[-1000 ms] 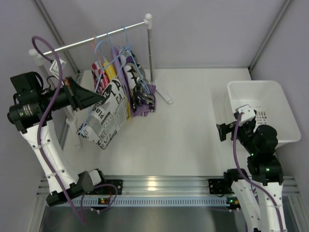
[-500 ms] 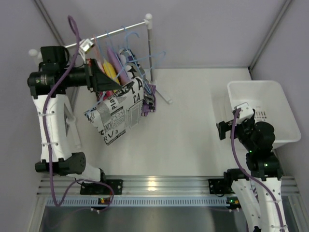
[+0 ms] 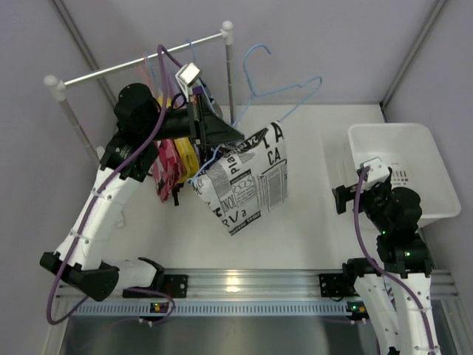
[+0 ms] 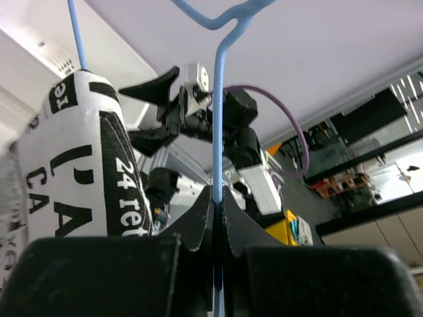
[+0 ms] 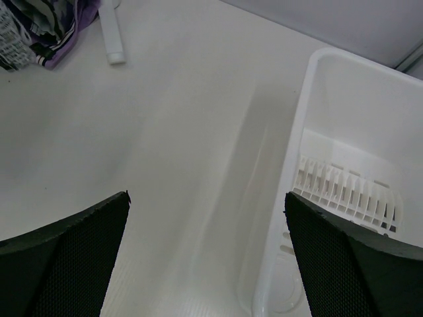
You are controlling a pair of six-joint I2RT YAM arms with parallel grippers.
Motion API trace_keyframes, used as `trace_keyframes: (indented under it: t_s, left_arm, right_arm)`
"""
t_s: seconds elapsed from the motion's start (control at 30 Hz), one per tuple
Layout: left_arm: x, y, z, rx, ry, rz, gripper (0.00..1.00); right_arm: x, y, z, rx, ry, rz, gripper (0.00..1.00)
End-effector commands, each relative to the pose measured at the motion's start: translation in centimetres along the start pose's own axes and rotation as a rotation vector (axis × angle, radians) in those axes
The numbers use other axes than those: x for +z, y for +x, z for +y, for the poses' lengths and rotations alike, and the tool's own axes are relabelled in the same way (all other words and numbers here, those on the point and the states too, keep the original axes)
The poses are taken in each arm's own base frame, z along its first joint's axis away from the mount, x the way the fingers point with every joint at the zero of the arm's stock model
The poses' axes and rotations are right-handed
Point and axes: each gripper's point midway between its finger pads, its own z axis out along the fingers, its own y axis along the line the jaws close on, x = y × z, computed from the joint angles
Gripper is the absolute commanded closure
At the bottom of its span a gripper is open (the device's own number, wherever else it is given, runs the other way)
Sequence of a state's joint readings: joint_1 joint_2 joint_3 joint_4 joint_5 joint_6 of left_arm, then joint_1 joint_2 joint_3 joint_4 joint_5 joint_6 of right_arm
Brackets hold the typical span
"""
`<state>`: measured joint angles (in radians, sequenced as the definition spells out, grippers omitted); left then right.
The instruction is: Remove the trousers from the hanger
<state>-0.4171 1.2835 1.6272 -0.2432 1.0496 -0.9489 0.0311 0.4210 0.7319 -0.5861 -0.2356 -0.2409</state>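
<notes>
My left gripper (image 3: pixel 230 136) is shut on the wire of a light-blue hanger (image 3: pixel 275 83) and holds it in the air, off the rail (image 3: pixel 133 65). The black-white-grey print trousers (image 3: pixel 247 181) hang from that hanger above the middle of the table. In the left wrist view the hanger wire (image 4: pixel 218 119) runs up between my closed fingers (image 4: pixel 218 198), with the print trousers (image 4: pixel 73 165) at the left. Red-pink trousers (image 3: pixel 165 168) and yellow trousers (image 3: pixel 185 151) still hang at the rack. My right gripper (image 3: pixel 341 200) is open and empty (image 5: pixel 206 195) beside the bin.
A white bin (image 3: pixel 403 170) stands at the right and shows in the right wrist view (image 5: pixel 344 132). The rack post (image 3: pixel 228 70) stands behind the held hanger. Its foot (image 5: pixel 112 36) and purple cloth (image 5: pixel 63 33) lie at the top left of the right wrist view.
My left arm has swung right and taken the blue hanger with the print trousers off the rail, out over the middle of the table. The right arm has not moved.
</notes>
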Motion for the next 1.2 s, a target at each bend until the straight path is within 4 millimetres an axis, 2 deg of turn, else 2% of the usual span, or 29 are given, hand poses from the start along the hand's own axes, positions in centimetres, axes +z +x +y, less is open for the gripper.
trace_keyframes:
  t_s: [0.0, 0.07, 0.1, 0.13, 0.17, 0.2, 0.23, 0.27, 0.3, 0.43, 0.5, 0.63, 0.67, 0.73, 0.77, 0.83, 1.0, 1.1, 1.17]
  left_arm:
    - [2.0, -4.3, -1.4, 0.141, -0.037, -0.255, 1.00]
    - [3.3, -4.8, 0.0, 0.089, -0.073, -0.282, 1.00]
    - [3.6, -5.6, 1.4, 0.053, -0.139, -0.324, 1.00]
    - [4.7, -5.8, 2.9, 0.021, -0.179, -0.321, 1.00]
    - [5.1, -6.0, 3.6, 0.017, -0.217, -0.329, 1.00]
    - [5.3, -6.2, 3.3, 0.004, -0.265, -0.329, 1.00]
    - [6.9, -6.3, 5.6, -0.025, -0.388, -0.366, 1.00]
    - [7.4, -6.3, 5.9, -0.006, -0.451, -0.372, 1.00]
    - [7.9, -6.6, 5.3, 0.004, -0.465, -0.390, 1.00]
    - [10.0, -7.0, 6.7, -0.006, -0.533, -0.451, 1.00]
    - [9.8, -8.0, 7.5, 0.013, -0.596, -0.515, 1.00]
    - [11.4, -8.3, 8.7, -0.011, -0.615, -0.530, 1.00]
    - [11.7, -8.6, 8.2, 0.001, -0.601, -0.533, 1.00]
    - [12.5, -8.5, 8.4, 0.028, -0.621, -0.538, 1.00]
    - [12.4, -9.0, 7.8, 0.057, -0.623, -0.553, 1.00]
    - [12.5, -9.3, 8.7, 0.056, -0.665, -0.584, 1.00]
    - [12.5, -10.2, 9.1, 0.007, -0.680, -0.644, 1.00]
    - [13.0, -10.4, 9.3, -0.010, -0.669, -0.658, 1.00]
    - [13.0, -11.0, 9.2, -0.019, -0.668, -0.685, 1.00]
  right_arm:
    - [-0.6, -2.3, -0.2, -0.006, 0.008, -0.080, 0.01]
    - [-0.7, -2.6, 0.1, -0.013, -0.009, -0.090, 0.00]
    - [-0.8, -2.6, 0.2, -0.016, -0.017, -0.092, 0.00]
    - [-0.9, -2.8, 0.3, -0.020, -0.023, -0.100, 0.01]
    - [-1.0, -3.1, 0.5, -0.024, -0.032, -0.109, 0.00]
    - [-1.0, -3.2, 0.8, -0.030, -0.052, -0.116, 0.01]
    - [-1.1, -3.3, 1.0, -0.037, -0.062, -0.124, 0.01]
    - [-1.1, -3.4, 1.3, -0.045, -0.075, -0.135, 0.01]
    - [-1.2, -3.5, 1.8, -0.059, -0.104, -0.144, 0.01]
    - [-1.7, -4.3, 3.0, -0.099, -0.174, -0.188, 0.01]
    - [-2.0, -5.1, 3.7, -0.109, -0.215, -0.219, 0.01]
    - [-2.5, -6.8, 4.6, -0.118, -0.270, -0.272, 0.01]
    - [-2.5, -7.0, 4.9, -0.115, -0.292, -0.277, 0.00]
    - [-2.1, -6.7, 5.4, -0.087, -0.321, -0.276, 0.01]
    - [-1.8, -6.3, 6.1, -0.078, -0.366, -0.266, 0.00]
    - [-1.3, -6.3, 6.3, -0.049, -0.385, -0.277, 0.01]
    - [-1.0, -7.8, 6.9, -0.042, -0.404, -0.358, 0.01]
    - [-0.3, -7.3, 7.6, -0.082, -0.422, -0.363, 0.03]
    - [0.7, -5.9, 8.1, -0.110, -0.422, -0.341, 0.04]
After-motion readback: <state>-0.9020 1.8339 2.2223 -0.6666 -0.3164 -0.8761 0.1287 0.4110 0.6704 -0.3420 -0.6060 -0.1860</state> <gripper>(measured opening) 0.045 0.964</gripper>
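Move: The left hand grips one shoulder of the blue hanger; the right gripper it is heading for lies about 30 cm to its right, 2 cm ahead and 25 cm lower. The rack's right post stands some 23 cm ahead of the left hand, level sideways. From the right hand, the newsprint trousers hang about 27 cm to its left, 3 cm back and 12 cm above; the white bin is roughly 14 cm ahead, 15 cm to its right and 20 cm below. Still pinching the blue hanger by its shoulder, the left hand swings right, then forward and down past the rack's post, about 15 cm forward and 12 cm right in all, turning counter-clockwise some 50 degrees. The right hand, fingers kept wide open, comes about 8 cm left and slightly up towards the trousers, turning left to face them, without touching. ##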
